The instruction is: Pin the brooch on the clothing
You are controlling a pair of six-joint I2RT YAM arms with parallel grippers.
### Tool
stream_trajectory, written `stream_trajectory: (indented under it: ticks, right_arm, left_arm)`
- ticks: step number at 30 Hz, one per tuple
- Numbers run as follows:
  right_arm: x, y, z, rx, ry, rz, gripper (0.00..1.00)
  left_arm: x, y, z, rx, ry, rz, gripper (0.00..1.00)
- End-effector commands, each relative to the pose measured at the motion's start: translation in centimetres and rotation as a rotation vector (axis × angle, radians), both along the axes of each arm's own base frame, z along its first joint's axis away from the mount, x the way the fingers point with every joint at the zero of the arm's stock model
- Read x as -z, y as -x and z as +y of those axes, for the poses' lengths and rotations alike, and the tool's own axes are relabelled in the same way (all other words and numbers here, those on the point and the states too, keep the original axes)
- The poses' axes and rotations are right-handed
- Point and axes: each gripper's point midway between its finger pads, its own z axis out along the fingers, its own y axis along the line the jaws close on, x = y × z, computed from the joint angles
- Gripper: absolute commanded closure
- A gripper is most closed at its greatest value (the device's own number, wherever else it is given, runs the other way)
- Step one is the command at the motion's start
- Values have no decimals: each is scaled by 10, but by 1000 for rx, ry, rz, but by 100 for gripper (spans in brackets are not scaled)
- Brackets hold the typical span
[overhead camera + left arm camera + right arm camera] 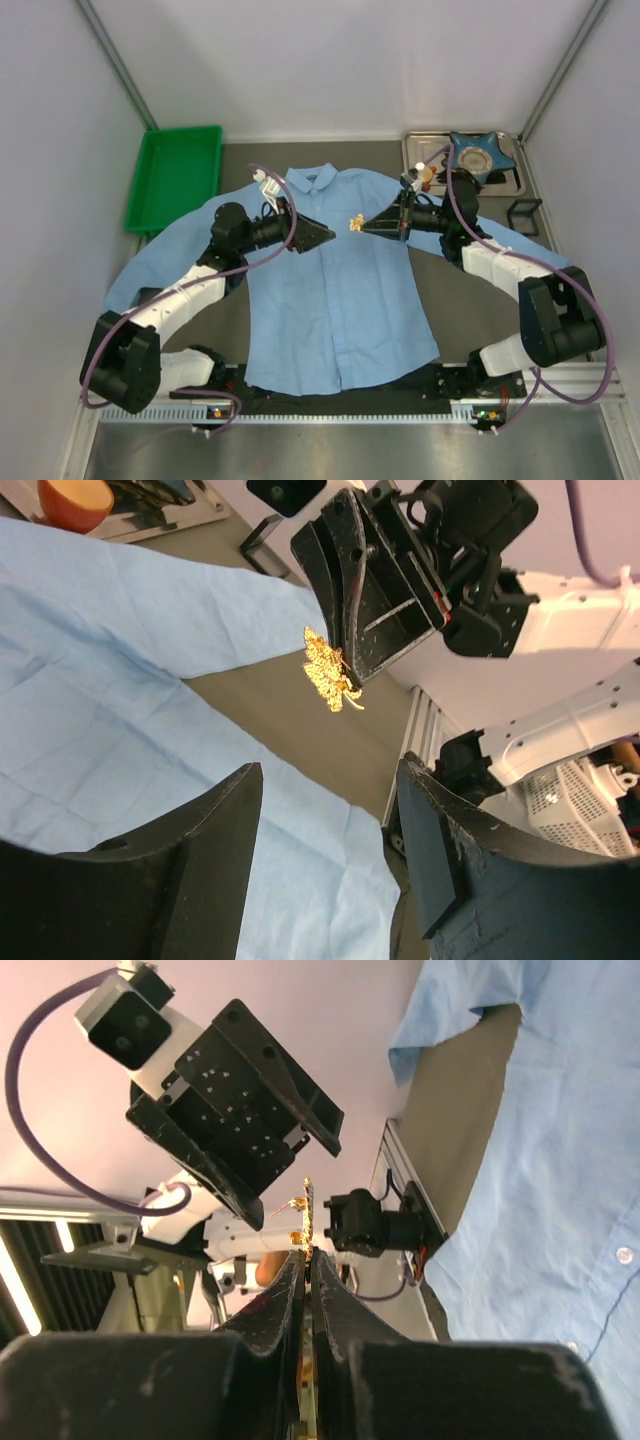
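Note:
The clothing [340, 300], a light blue button-up shirt, lies flat across the table with its collar at the far side. The small gold brooch [354, 223] hangs above the shirt's chest, pinched edge-on at the tips of my right gripper [368, 226], which is shut on it. The left wrist view shows the brooch [328, 670] at the black right fingers [360, 590]. The right wrist view shows the brooch [307, 1215] sticking out past the closed tips [310, 1255]. My left gripper [325, 235] faces it from the left, a short way off, open and holding nothing [330, 770].
A green bin [175, 175] stands at the back left. A metal tray [505, 178] at the back right carries a blue star-shaped dish [480, 155] and an orange cup [425, 175]. A small black object [525, 215] lies in front of the tray's right corner.

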Motion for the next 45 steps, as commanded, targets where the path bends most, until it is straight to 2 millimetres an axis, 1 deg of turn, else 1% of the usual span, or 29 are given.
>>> stream_trajectory:
  ticks: [1,2,3,5,6,9,10,11,13,14,16,17,21,23,25,27,28,30,31,33,40,43,45]
  right_arm:
    - [-46,0,5,73,-109,-149,100]
    - [-47,-1,6,81,-113,-156,100]
    - [-50,3,9,73,-119,-168,100]
    - [-52,6,11,71,-123,-180,100]
    - [-53,9,12,65,-125,-190,100]
    - [-54,13,13,55,-120,-209,100]
    - [-54,14,12,54,-119,-213,100]
    - [-54,15,12,51,-118,-214,100]
    - [-54,17,11,50,-114,-222,100]
    - [-53,17,11,51,-114,-223,100]
    - [-52,16,12,56,-113,-228,100]
    - [-53,15,11,57,-113,-231,100]
    - [-56,14,12,63,-114,-255,100]
    - [-55,12,12,66,-112,-254,100]
    - [-58,12,13,60,-114,-270,100]
    - [-61,11,13,60,-117,-280,100]
    - [-62,12,13,57,-119,-285,100]
    - [-64,13,13,52,-123,-293,100]
    - [-63,14,13,46,-123,-295,100]
    - [-64,16,12,41,-126,-305,100]
    - [-63,26,14,16,-129,-323,100]
    - [-62,29,16,10,-125,-329,100]
    - [-63,29,16,9,-126,-336,100]
  left_arm:
    - [-43,-10,-7,-19,138,-30,39]
    - [-47,-13,-9,-32,148,-27,39]
    - [-46,-16,-10,-38,158,-10,41]
    - [-48,-16,-15,-29,166,-7,44]
    - [-45,-18,-17,-29,171,11,46]
    - [-44,-21,-19,-40,187,36,49]
    - [-47,-21,-19,-40,194,31,50]
    - [-48,-21,-19,-41,199,30,54]
    - [-48,-16,-21,-11,206,21,58]
    - [-52,-12,-22,13,216,-5,61]
    - [-50,-6,-24,37,217,-8,61]
    - [-54,-1,-25,55,228,-29,60]
    - [-60,11,-28,104,233,-73,53]
    - [-59,11,-28,103,232,-73,53]
    - [-62,9,-29,103,233,-89,53]
    - [-62,6,-30,105,235,-92,54]
    - [-65,6,-30,107,238,-98,57]
    - [-63,4,-32,102,234,-94,62]
    - [-62,2,-32,96,231,-86,66]
    - [-61,-1,-31,83,232,-74,69]
    - [-60,-4,-31,66,234,-60,69]
    - [-62,-4,-32,70,235,-58,71]
    - [-59,-5,-33,71,228,-51,73]
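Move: The brooch, clamped in the right fingertips, is about 6 cm to the left hand's right, 2 cm ahead and roughly level; the shirt collar is 15 cm ahead, 2 cm left and 20 cm below. From the right hand, the left gripper's fingertips are about 8 cm left, 2 cm back and nearly level, and the orange cup is roughly 13 cm ahead, 13 cm right and 22 cm below. Both hands rise about 4 cm; the left, narrowing its fingers, also closes 3 cm rightward on the held brooch. ##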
